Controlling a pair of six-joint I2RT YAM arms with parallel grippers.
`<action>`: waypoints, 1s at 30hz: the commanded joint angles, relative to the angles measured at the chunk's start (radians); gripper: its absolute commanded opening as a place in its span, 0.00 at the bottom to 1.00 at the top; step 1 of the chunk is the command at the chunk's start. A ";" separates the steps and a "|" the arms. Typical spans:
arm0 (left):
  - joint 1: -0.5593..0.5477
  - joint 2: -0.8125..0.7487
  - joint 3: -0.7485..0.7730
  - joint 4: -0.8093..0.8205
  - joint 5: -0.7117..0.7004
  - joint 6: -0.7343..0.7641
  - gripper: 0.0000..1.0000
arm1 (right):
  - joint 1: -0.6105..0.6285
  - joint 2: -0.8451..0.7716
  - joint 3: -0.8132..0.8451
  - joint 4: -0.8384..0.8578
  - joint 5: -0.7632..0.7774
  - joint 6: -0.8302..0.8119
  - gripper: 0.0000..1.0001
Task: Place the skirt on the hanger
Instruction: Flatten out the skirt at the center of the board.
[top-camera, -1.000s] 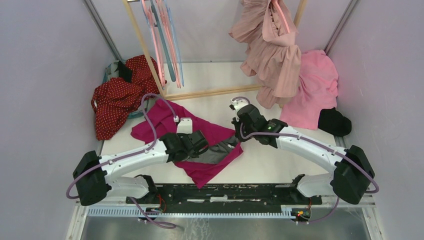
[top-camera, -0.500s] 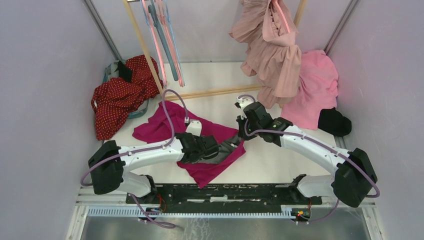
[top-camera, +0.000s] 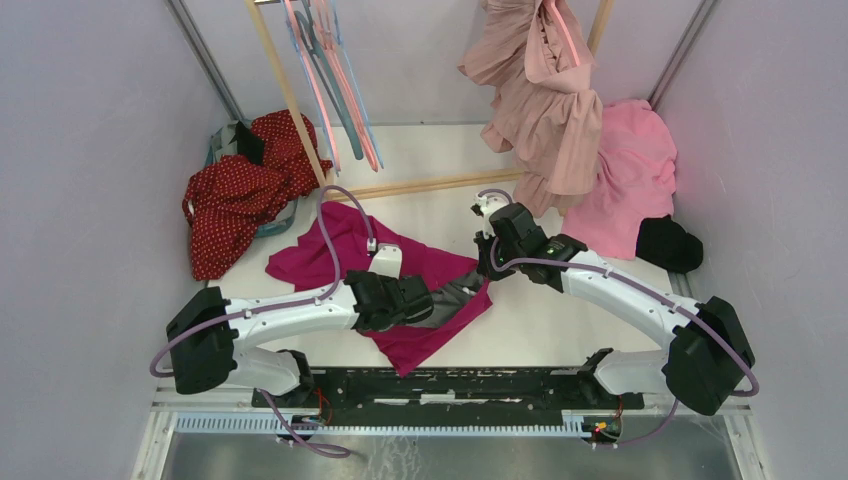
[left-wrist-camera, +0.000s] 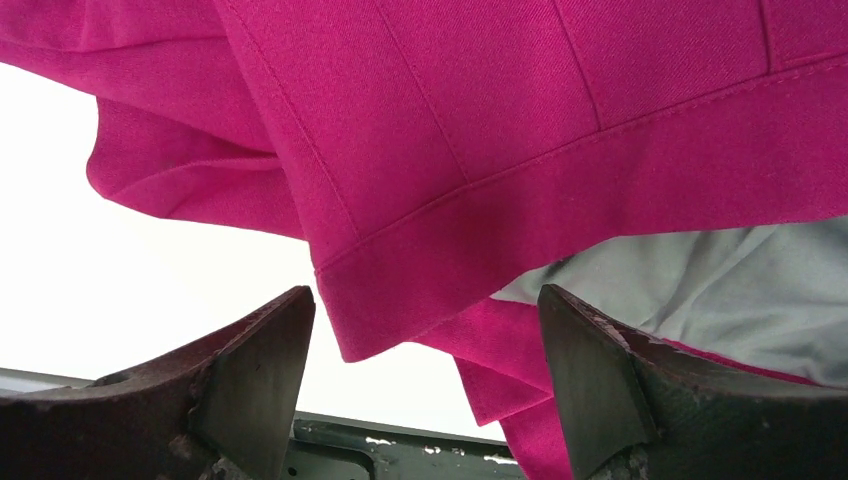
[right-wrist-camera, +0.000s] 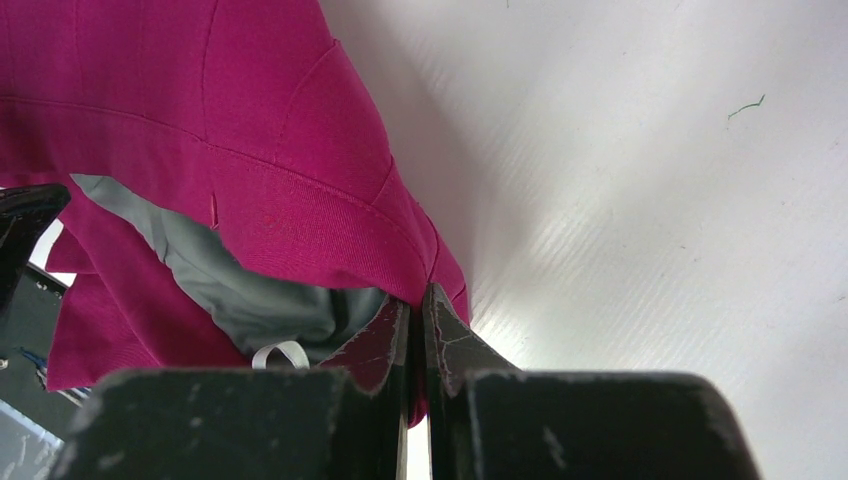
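The magenta skirt (top-camera: 400, 262) with grey lining lies crumpled on the white table between the two arms. My right gripper (top-camera: 487, 266) pinches its right waistband corner; in the right wrist view the gripper (right-wrist-camera: 418, 310) is shut on the magenta fabric (right-wrist-camera: 250, 150). My left gripper (top-camera: 426, 300) hovers at the skirt's near middle. In the left wrist view it (left-wrist-camera: 425, 350) stands open, with the waistband edge (left-wrist-camera: 500, 150) just beyond the fingertips and untouched. Pink and blue hangers (top-camera: 335, 90) hang on the rack at the back left.
A wooden rack bar (top-camera: 430, 185) lies across the table behind the skirt. A red dotted garment (top-camera: 235, 190) spills from a bin at the left. A pale pink ruffled garment (top-camera: 540, 90), a bright pink one (top-camera: 625, 180) and a black item (top-camera: 668, 243) crowd the right.
My left gripper has stayed at about the same place over the skirt and its jaws have widened. The right gripper has shifted slightly right with the waistband corner. The hangers have swung right.
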 joint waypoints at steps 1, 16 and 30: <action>-0.002 0.035 0.018 -0.012 -0.051 -0.004 0.89 | -0.009 -0.034 -0.003 0.018 -0.002 -0.010 0.01; 0.143 0.037 0.121 -0.037 -0.128 0.085 0.24 | -0.020 -0.058 -0.011 0.008 -0.011 -0.015 0.01; 0.156 -0.065 0.343 -0.091 -0.080 0.202 0.03 | -0.021 -0.153 0.091 -0.130 0.008 -0.036 0.01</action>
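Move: Between and just ahead of the left hand's open fingers lies the near-left corner of the skirt's upper waistband, about 2 cm ahead, 2 cm to the left and 2 cm below. The grey lining shows some 14 cm to the right and 3 cm ahead; the skirt's front tip is about 12 cm back and 6 cm right. From the right hand, still holding the waistband's other end, that corner is roughly 24 cm left, 5 cm back and 5 cm lower. Dipping barely 1 cm and sliding left and forward about 3 cm, the left hand brings its open fingers onto the skirt's near-left waistband corner and closes to pinch it. It then lifts some 5 cm, still going forward and drifting back right a couple of centimetres. The right hand keeps its pinch on the other end, nearly still. ##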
